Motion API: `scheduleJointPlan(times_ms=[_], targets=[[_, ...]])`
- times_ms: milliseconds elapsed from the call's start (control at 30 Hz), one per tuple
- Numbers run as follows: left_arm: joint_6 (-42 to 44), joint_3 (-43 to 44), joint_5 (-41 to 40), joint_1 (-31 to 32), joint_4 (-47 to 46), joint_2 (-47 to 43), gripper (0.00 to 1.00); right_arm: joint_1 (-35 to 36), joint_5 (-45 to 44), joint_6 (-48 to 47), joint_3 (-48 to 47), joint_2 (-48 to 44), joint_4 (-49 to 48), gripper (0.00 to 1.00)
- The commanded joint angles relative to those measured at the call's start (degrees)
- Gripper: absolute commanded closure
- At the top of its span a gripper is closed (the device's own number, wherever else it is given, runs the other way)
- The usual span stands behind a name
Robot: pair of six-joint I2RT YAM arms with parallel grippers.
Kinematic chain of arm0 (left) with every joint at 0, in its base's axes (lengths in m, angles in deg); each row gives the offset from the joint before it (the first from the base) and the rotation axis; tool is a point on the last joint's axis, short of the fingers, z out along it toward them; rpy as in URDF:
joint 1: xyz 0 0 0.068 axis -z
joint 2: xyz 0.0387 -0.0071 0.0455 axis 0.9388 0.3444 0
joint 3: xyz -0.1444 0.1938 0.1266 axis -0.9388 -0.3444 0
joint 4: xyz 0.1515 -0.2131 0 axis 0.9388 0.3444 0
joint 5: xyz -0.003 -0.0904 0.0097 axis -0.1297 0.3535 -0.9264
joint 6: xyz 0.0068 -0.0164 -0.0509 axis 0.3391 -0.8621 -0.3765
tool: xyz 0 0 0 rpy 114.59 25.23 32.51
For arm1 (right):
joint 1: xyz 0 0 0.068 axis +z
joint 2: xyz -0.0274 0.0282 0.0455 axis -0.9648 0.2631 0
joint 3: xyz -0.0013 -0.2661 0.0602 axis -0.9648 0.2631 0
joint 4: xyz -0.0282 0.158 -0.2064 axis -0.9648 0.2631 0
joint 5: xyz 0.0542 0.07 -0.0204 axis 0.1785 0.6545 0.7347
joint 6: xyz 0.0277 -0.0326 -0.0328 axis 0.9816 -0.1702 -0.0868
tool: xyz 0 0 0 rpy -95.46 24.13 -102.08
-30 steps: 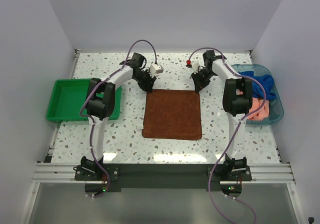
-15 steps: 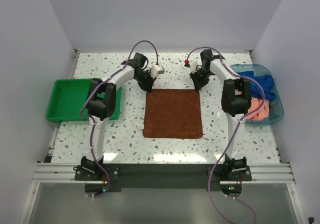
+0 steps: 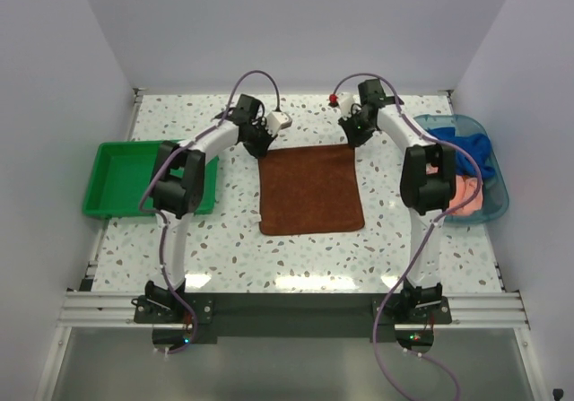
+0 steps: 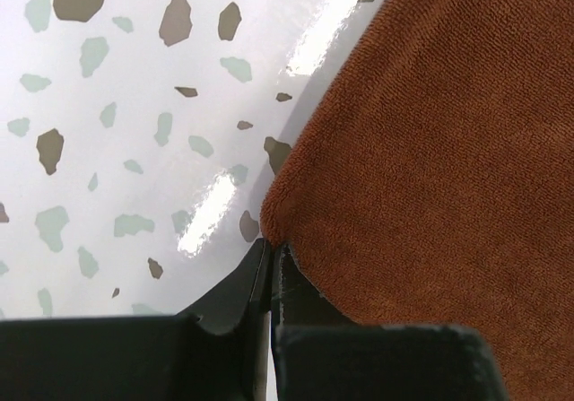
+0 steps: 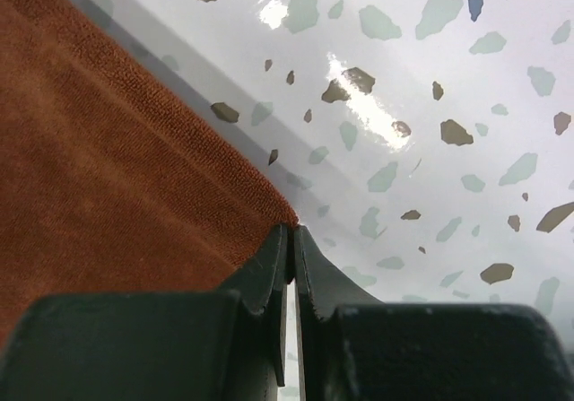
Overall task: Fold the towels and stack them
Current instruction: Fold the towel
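The rust-brown towel (image 3: 311, 190) lies spread in the middle of the table, its two far corners pinched. My left gripper (image 3: 259, 143) is shut on the far left corner; in the left wrist view the cloth (image 4: 430, 150) runs into the closed tips of the left gripper (image 4: 269, 244). My right gripper (image 3: 356, 135) is shut on the far right corner, and in the right wrist view the towel (image 5: 108, 168) ends at the tips of the right gripper (image 5: 291, 231). A royal blue towel (image 3: 473, 150) and a pink towel (image 3: 464, 194) sit bunched in the tub.
The clear blue tub (image 3: 500, 202) stands at the table's right edge. A green tray (image 3: 121, 178) sits at the left edge beside the left arm. Speckled tabletop (image 3: 224, 239) surrounds the brown towel, with white walls on three sides.
The left gripper has shut on the towel's far left corner. Both grippers have moved toward the back wall, dragging the brown towel farther from the arm bases.
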Motion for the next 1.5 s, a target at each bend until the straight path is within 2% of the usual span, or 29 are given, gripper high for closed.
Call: scheduleJointPlan(times_ms=[0,133,433,633,1000,1033,1200,1467], targets=[[-2.5,-3.8,-4.0,-0.6,-3.8,-6.7,1.0,0.4,-3.8,0.4,4.1,-8.1,-3.2,1.0],[-5.8,-9.1,-5.8,-0.1,-6.3,-13.3,1.0,1.5,-5.7,1.0,8.0,-12.7,-4.0,1.0],[-13.2,-21.9,-13.1,5.3,-9.2,-25.9,1.0,2.7,-8.2,6.0,17.7,-23.3,-2.9,1.0],[-19.0,-31.3,-16.0,6.3,-10.2,-32.8,1.0,2.8,-9.2,13.2,27.4,-30.8,-4.7,1.0],[-27.7,-41.6,-8.8,9.2,-8.3,-42.7,1.0,2.9,-7.9,26.4,42.8,-40.3,-3.8,1.0],[-30.5,-42.2,-8.7,9.3,-8.4,-43.9,1.0,2.9,-8.2,27.0,43.4,-40.7,-3.8,1.0],[-33.9,-47.3,-3.7,9.6,-10.2,-46.7,1.0,3.0,-10.6,28.8,44.2,-41.3,-3.6,1.0],[-38.4,-52.9,1.0,10.4,-14.4,-45.6,1.0,2.9,-10.4,32.3,45.1,-41.5,-5.4,1.0]])
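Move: Both hands already pinch the far corners of the brown towel, just off the table. Its near left corner lies roughly 29 cm straight back from the left hand and 2 cm lower; its near right corner lies about 31 cm back from the right hand, 1 cm to the right and 5 cm lower. The green tray's middle is some 40 cm left of the left hand and 9 cm back, the tub's some 38 cm right of the right hand and 9 cm back. Carry the towel's pinched far edge back over the rest of it towards its near edge, both grippers staying shut: lift 7 to 8 cm while drawing back, then sink partway. Bring the left gripper back about 22 cm, still travelling at the end, twisting counter-clockwise; bring the right back about 18 cm and hold it there, turning clockwise some 25 degrees. ##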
